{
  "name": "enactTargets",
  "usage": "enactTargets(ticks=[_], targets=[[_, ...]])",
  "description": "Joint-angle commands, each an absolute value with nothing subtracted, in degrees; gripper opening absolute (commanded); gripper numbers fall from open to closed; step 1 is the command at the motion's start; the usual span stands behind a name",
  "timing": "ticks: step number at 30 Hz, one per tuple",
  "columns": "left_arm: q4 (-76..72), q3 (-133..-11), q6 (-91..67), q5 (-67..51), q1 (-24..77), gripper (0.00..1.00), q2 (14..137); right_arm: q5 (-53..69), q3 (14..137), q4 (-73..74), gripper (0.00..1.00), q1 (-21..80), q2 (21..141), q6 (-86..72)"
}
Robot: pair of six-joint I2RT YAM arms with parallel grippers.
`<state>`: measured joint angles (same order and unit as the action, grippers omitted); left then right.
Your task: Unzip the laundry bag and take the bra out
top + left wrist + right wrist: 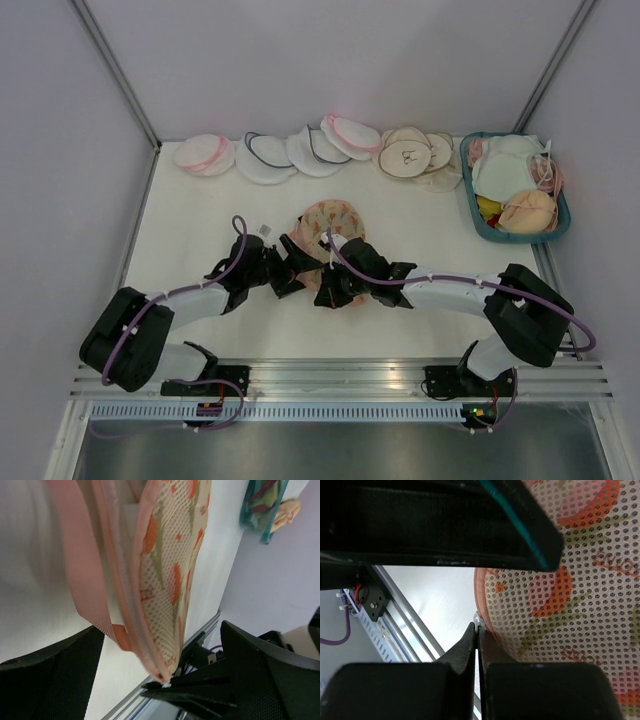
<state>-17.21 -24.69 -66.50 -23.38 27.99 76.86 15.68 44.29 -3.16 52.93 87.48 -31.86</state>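
Observation:
The laundry bag, cream mesh with orange and green prints and pink zip trim, lies at mid-table between both grippers. My right gripper is shut on the small white zip pull at the bag's near edge; its fingers are pressed together. In the left wrist view the bag hangs edge-on between my left gripper's wide-apart fingers, and the right gripper's fingertips pinch the pull. My left gripper is open at the bag's left side. The black bra is hidden.
A row of round pouches lies along the back: pink, white, beige. A teal basket holding peach and white bras stands at the back right. The metal rail runs along the near edge.

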Motion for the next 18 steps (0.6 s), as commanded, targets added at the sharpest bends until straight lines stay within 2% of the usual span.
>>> enactTargets(ticks=[1,4,7,11,12,15,18], targets=[[-28.2,-23.29,-73.3,-15.32,30.14,0.99,76.82,19.42,45.62,-8.52,0.01,53.17,88.15,-32.87],[-28.91,-24.78,-73.65,-15.2,31.72,0.93,79.27,19.34,45.26,-8.53,0.0,53.17,87.89,-33.05],[-29.96,-25.58,-72.34,-16.87,31.73,0.74,82.7,18.99,44.74,-8.44,0.0,53.17,86.84,-32.78],[-36.11,-23.56,-73.73,-18.89,31.64,0.24,85.51,17.67,44.04,-7.03,0.0,53.17,85.52,-32.26],[-36.91,-23.29,-73.83,-19.16,31.64,0.18,85.87,17.41,43.77,-6.86,0.0,53.17,85.26,-32.34],[-36.57,-23.2,-73.83,-18.99,31.64,0.04,86.4,16.09,43.42,-5.28,0.0,53.17,84.82,-32.26],[-35.51,-23.9,-72.87,-18.89,31.2,0.02,86.57,15.73,43.59,-2.73,0.01,53.17,85.34,-31.73]])
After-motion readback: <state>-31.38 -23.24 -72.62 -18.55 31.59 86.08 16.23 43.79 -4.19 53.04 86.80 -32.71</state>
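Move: The stretch of the laundry bag's pink zip edge to be gripped lies almost between the left hand's open fingers, about 1 cm ahead, 2 cm to its right and 2 cm lower. The zip pull, already in the right fingers, is some 4 cm back and 3 cm right of the left hand, slightly below it; the bag's broad body lies about 9 cm ahead, 5 cm right and 5 cm down. From the right hand, that edge is roughly 5 cm ahead and 1 cm left. The left fingers shut from wide open and pinch the gathered pink edge just beyond the right hand's grip, while that hand edges about 2 cm to the right and 1 cm forward, rising a touch before dipping about 2 cm below where it began. The right hand practically stays in place, still shut on the zip pull. ##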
